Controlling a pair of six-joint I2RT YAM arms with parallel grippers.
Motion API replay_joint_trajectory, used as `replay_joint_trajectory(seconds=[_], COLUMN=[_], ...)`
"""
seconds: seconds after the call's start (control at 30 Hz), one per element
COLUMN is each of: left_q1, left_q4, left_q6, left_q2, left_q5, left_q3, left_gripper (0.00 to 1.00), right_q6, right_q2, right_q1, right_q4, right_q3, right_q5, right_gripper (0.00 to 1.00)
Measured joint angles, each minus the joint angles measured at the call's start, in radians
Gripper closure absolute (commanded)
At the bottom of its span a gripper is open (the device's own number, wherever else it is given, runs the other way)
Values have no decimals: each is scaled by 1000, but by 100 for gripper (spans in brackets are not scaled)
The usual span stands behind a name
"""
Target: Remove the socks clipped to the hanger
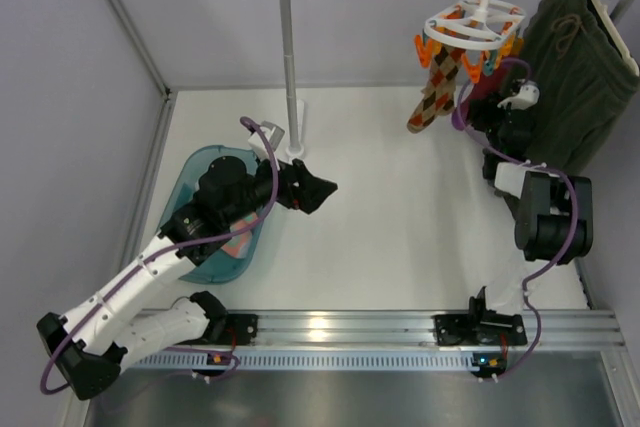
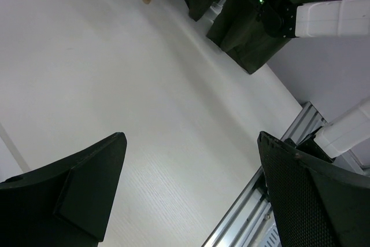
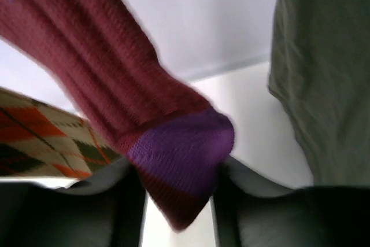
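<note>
The white ring hanger with orange and teal pins hangs from the rail at the back right. An orange-brown argyle sock dangles from it. Beside it hangs a maroon sock with a purple toe. My right gripper is raised under the hanger, and its fingers press both sides of the purple toe. The argyle sock hangs just left of that grip. My left gripper hovers open over the table centre-left, with nothing between its fingers.
A teal basin under my left arm holds a pink-patterned sock. A large dark olive garment hangs on the rail right of the hanger. The rack's upright pole stands at the back centre.
</note>
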Motion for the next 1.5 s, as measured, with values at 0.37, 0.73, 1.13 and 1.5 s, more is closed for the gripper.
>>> replay_joint_trajectory(seconds=[0.37,0.73,1.13,1.5], left_q1=[-19,-174,-494,-561], left_q4=[-18,-11,-155,-353], left_q6=[3,-7,72,132], left_q2=[-10,100,414,552], left_q5=[41,45,-471,-806], left_q3=[58,299,636,902], left_gripper=[1,1,1,1], right_q6=[74,74,-116,-330], right_q2=[-143,-708,-1079,-864], right_q1=[-8,43,459,753], right_q4=[298,307,-126,-323], right_q3=[-196,-520,-553,-361], right_q5=[-116,-69,137,446], right_gripper=[100,100,100,100])
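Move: The toe of the red-and-purple sock lies right between the right hand's half-closed fingers, 1 cm ahead at most. Its hanger is roughly 25 cm above this hand, 7 cm left and 3 cm back. The argyle sock hangs about 9 cm left, 2 cm ahead and 7 cm higher; the green trousers about 15 cm right, 3 cm ahead and 9 cm higher. From the left hand the red toe lies some 30 cm ahead, 35 cm right and 13 cm lower. The right fingers finish shutting on the red sock's toe and pinch it, then draw it back over 20 cm and almost as far left, rising about 15 cm before sinking some 5, with the fingertips tilting up and partly back down. The open left hand climbs about 13 cm and swings some 11 cm right, towards the stretched sock. ##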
